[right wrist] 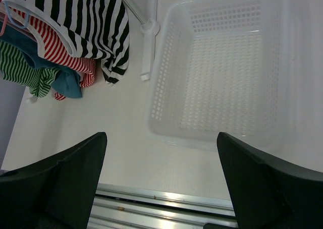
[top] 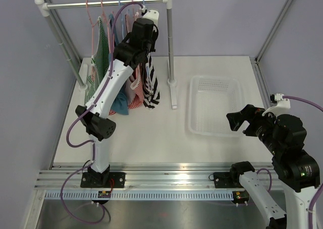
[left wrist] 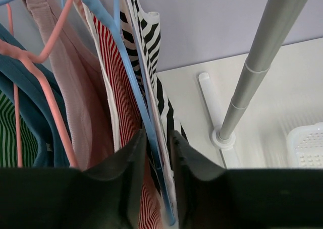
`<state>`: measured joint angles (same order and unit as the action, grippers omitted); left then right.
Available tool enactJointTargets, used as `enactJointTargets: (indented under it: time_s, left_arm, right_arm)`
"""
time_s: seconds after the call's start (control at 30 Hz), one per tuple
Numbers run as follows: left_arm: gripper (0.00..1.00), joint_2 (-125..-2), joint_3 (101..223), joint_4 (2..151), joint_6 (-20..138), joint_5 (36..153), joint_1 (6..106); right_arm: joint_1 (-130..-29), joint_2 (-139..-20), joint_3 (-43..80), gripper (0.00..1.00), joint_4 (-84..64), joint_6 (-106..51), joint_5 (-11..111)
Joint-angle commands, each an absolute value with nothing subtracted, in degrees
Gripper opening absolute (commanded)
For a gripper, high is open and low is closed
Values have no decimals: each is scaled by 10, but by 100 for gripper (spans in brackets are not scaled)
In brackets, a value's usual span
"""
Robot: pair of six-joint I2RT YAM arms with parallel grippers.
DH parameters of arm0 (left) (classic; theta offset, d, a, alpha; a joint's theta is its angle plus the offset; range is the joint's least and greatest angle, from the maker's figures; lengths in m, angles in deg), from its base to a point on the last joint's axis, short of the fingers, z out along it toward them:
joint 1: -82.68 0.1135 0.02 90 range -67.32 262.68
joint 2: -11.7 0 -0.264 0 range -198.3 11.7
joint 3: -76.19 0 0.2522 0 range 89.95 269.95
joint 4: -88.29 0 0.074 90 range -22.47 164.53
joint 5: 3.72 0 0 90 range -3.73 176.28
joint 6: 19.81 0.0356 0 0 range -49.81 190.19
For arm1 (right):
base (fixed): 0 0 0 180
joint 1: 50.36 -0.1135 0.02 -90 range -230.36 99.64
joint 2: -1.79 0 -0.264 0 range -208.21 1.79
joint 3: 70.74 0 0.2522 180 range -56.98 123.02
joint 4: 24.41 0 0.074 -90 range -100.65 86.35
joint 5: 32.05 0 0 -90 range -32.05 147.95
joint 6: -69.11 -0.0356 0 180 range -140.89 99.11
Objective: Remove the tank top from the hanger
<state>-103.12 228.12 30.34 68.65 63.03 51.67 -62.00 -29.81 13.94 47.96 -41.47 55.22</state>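
Note:
A black-and-white striped tank top (top: 151,87) hangs at the right end of the rack on a blue hanger (left wrist: 128,62). In the left wrist view its striped fabric (left wrist: 147,35) runs down between my fingers. My left gripper (left wrist: 157,135) is up by the rail (top: 106,4), its jaws narrowed onto the hanger arm and the top's shoulder, fabric pressed on both sides. My right gripper (top: 234,120) hovers wide open and empty near the basket's front right. The right wrist view shows that gripper (right wrist: 161,138) above the table, with the tank top (right wrist: 86,12) at the upper left.
Red-striped (left wrist: 113,82), pink, teal and green-striped tops on pink and blue hangers crowd the rail left of the tank top. The rack's right post (top: 170,42) stands next to my left gripper. A white perforated basket (top: 214,79) sits right of the rack.

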Motion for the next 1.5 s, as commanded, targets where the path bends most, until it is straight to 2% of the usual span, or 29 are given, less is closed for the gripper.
enactJointTargets:
  time_s: [0.0, 0.07, 0.13, 0.53, 0.9, 1.03, 1.23, 1.47]
  left_arm:
    - [24, -1026, 2310, 323, 696, 617, 521]
    - [8, -1024, 2314, 324, 692, 618, 521]
    - [0, -1020, 2319, 324, 691, 617, 520]
    - [0, -955, 2350, 344, 627, 647, 520]
    - [0, -865, 2309, 284, 570, 704, 509]
    - [0, -782, 2237, 263, 537, 764, 500]
    - [0, -616, 2035, 281, 499, 870, 482]
    - [0, -405, 1767, 326, 466, 959, 444]
  right_arm:
    - [-622, -298, 151, 98, 464, -414, 537]
    - [-623, -299, 149, 98, 463, -415, 536]
    - [-622, -302, 149, 98, 460, -418, 534]
    - [-623, -302, 155, 98, 456, -425, 525]
    - [-622, -320, 163, 98, 438, -429, 514]
    - [-623, -330, 161, 98, 424, -430, 497]
    - [-623, -368, 165, 99, 393, -423, 435]
    - [-623, -450, 133, 98, 231, -495, 240]
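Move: The near arm of the striped tank top's blue hanger already runs between the left gripper's part-open fingers, about 1 cm ahead and level. The tank top's middle hangs roughly 7 cm ahead, straight in line and 15 cm below. The red-striped top lies about 7 cm ahead, 5 cm left and 14 below; the rack post, 10 ahead, 8 right and 12 below. From the right gripper the hanger arm is some 34 cm ahead, 35 left and 5 above. Shut the left gripper on the blue hanger's near arm, then lift about 11 cm to clear the rail. Keep the pinch and draw back nearly 30 cm towards yourself, sinking some 5 cm late, rolling the hand's left side down and turning clockwise. Late on, bring the open right gripper left about 7 cm and somewhat forward, towards the tank top, turning counter-clockwise. ##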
